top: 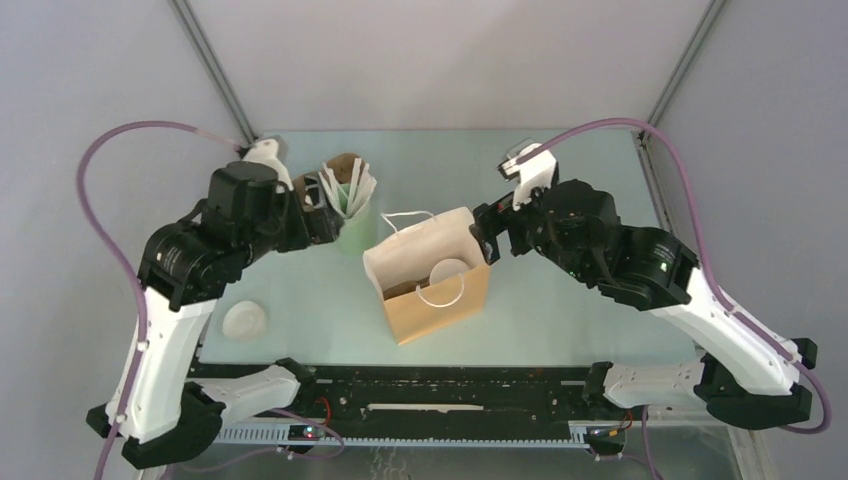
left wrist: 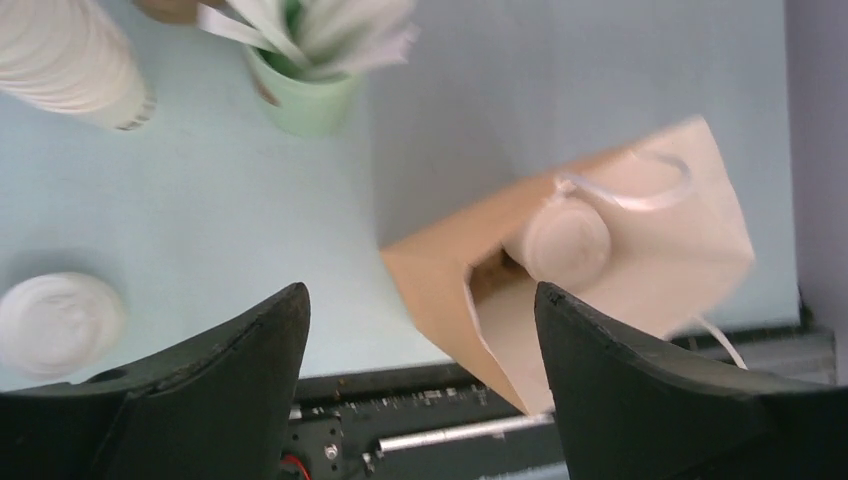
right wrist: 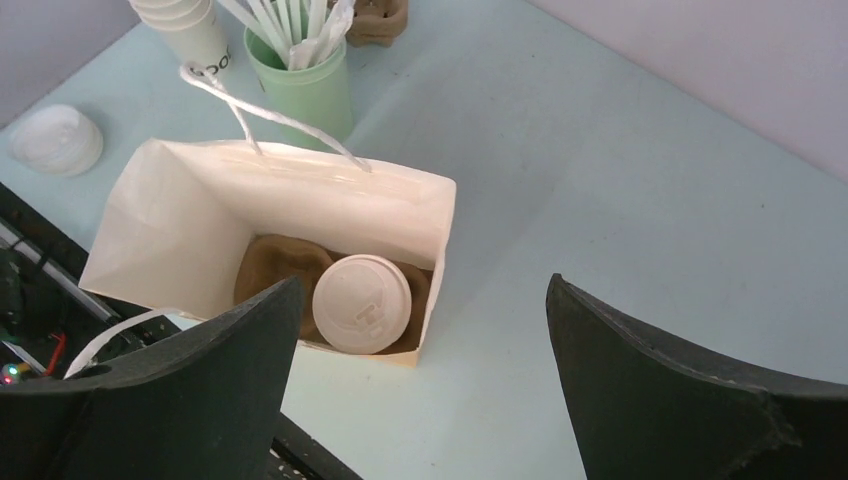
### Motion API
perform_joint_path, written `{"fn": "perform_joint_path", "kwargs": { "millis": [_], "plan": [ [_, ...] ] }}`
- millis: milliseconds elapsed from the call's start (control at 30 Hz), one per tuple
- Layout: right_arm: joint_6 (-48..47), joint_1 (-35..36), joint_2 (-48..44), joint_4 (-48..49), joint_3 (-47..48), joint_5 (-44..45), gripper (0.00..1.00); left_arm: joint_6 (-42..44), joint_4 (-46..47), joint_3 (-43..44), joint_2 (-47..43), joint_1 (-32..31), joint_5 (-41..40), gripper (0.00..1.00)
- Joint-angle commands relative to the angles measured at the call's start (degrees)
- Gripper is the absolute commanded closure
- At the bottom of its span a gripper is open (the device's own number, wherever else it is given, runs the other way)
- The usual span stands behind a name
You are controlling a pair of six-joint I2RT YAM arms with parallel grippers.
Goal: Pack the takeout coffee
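The takeout coffee (right wrist: 360, 303), a small cup under a round white lid, stands inside the brown paper bag (top: 440, 310) on a brown cardboard holder (right wrist: 272, 268). It also shows in the bag from above (top: 449, 272) and in the left wrist view (left wrist: 567, 240). My left gripper (top: 318, 226) hovers left of the bag beside the green cup, open and empty (left wrist: 420, 295). My right gripper (top: 487, 240) hangs at the bag's right rim, jaws wide and empty (right wrist: 424, 282).
A pale green cup of white sticks (top: 352, 228) stands just behind the bag's left side. A stack of cream cups (left wrist: 70, 60) and a cardboard carrier (top: 340, 165) are near it. A loose white lid (top: 243, 320) lies at the near left. The bag's white back handle sticks up; the front one flops outward.
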Motion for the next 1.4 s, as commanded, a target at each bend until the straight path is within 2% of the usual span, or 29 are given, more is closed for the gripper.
{"fn": "perform_joint_path", "kwargs": {
  "millis": [0, 133, 233, 367, 433, 533, 667, 767, 867, 967, 1067, 1133, 1267, 1367],
  "plan": [
    [6.3, -2.2, -3.4, -1.3, -0.9, 0.8, 0.00, 3.6, 7.7, -3.7, -0.1, 9.5, -7.2, 0.12],
    [8.0, -2.5, -6.4, -3.5, -2.0, -1.0, 0.00, 6.9, 15.3, -8.5, 4.6, 18.9, -3.7, 0.16],
    [8.8, -2.6, -9.5, -5.2, -3.5, -1.3, 0.00, 8.6, 19.1, -10.0, 9.4, 22.3, -4.0, 0.21],
    [8.9, -2.6, -14.1, -7.2, -5.5, 0.7, 0.00, 12.2, 24.3, -8.1, 15.8, 23.8, -0.9, 0.34],
    [8.4, -2.7, -15.8, -7.6, -6.1, 1.6, 0.01, 14.5, 29.5, -8.1, 18.4, 24.0, 5.4, 0.34],
    [7.8, -2.7, -17.4, -8.5, -5.6, 3.0, 0.00, 15.0, 36.5, -7.4, 21.6, 23.9, 15.0, 0.30],
    [7.9, -2.7, -18.9, -9.6, -5.4, 4.3, 0.00, 14.0, 43.6, -8.6, 23.9, 23.9, 18.4, 0.26],
    [9.2, -2.7, -19.6, -10.2, -5.7, 4.5, 0.00, 14.4, 49.5, -11.5, 24.7, 23.9, 21.0, 0.27],
    [10.3, -2.7, -19.9, -9.9, -5.9, 4.1, 0.00, 14.5, 49.9, -10.2, 27.0, 23.7, 20.8, 0.35],
    [10.9, -2.7, -19.7, -9.4, -5.7, 3.5, 0.00, 15.1, 49.8, -9.2, 28.8, 22.9, 22.2, 0.38],
    [11.0, -2.7, -19.6, -9.1, -5.6, 2.9, 0.00, 16.8, 49.0, -8.9, 29.2, 21.3, 20.9, 0.44],
    [11.1, -2.7, -19.4, -9.1, -5.6, 2.5, 0.00, 17.6, 48.2, -9.3, 29.0, 20.5, 18.9, 0.44],
    [11.1, -2.7, -19.7, -9.1, -5.6, 2.2, 0.01, 19.5, 44.9, -9.6, 27.8, 19.3, 9.6, 0.47],
    [11.0, -2.7, -19.9, -9.1, -5.9, 2.0, 0.00, 20.6, 44.6, -10.3, 26.5, 19.3, 7.3, 0.49]
  ]
}}
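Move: The straws in the green cup stand about 20 cm straight ahead of the left hand and some 20 cm lower. The cup stack is roughly 14 cm to this hand's left and 17 cm ahead; the brown cup carrier lies about 32 cm ahead and 5 cm left, down on the table. The paper bag stands some 19 cm to its right, level with it. From the right hand the straws are about 20 cm ahead and 30 cm left. The left hand heads for the straws in the green cup, some 25 cm forward and 10 cm down, bowing out about 8 cm to its left before swinging back, and ends above and just beyond them with its fingers about half closed. The right hand, still wide open, draws off to its right, away from the bag, and a little back, then waits. ##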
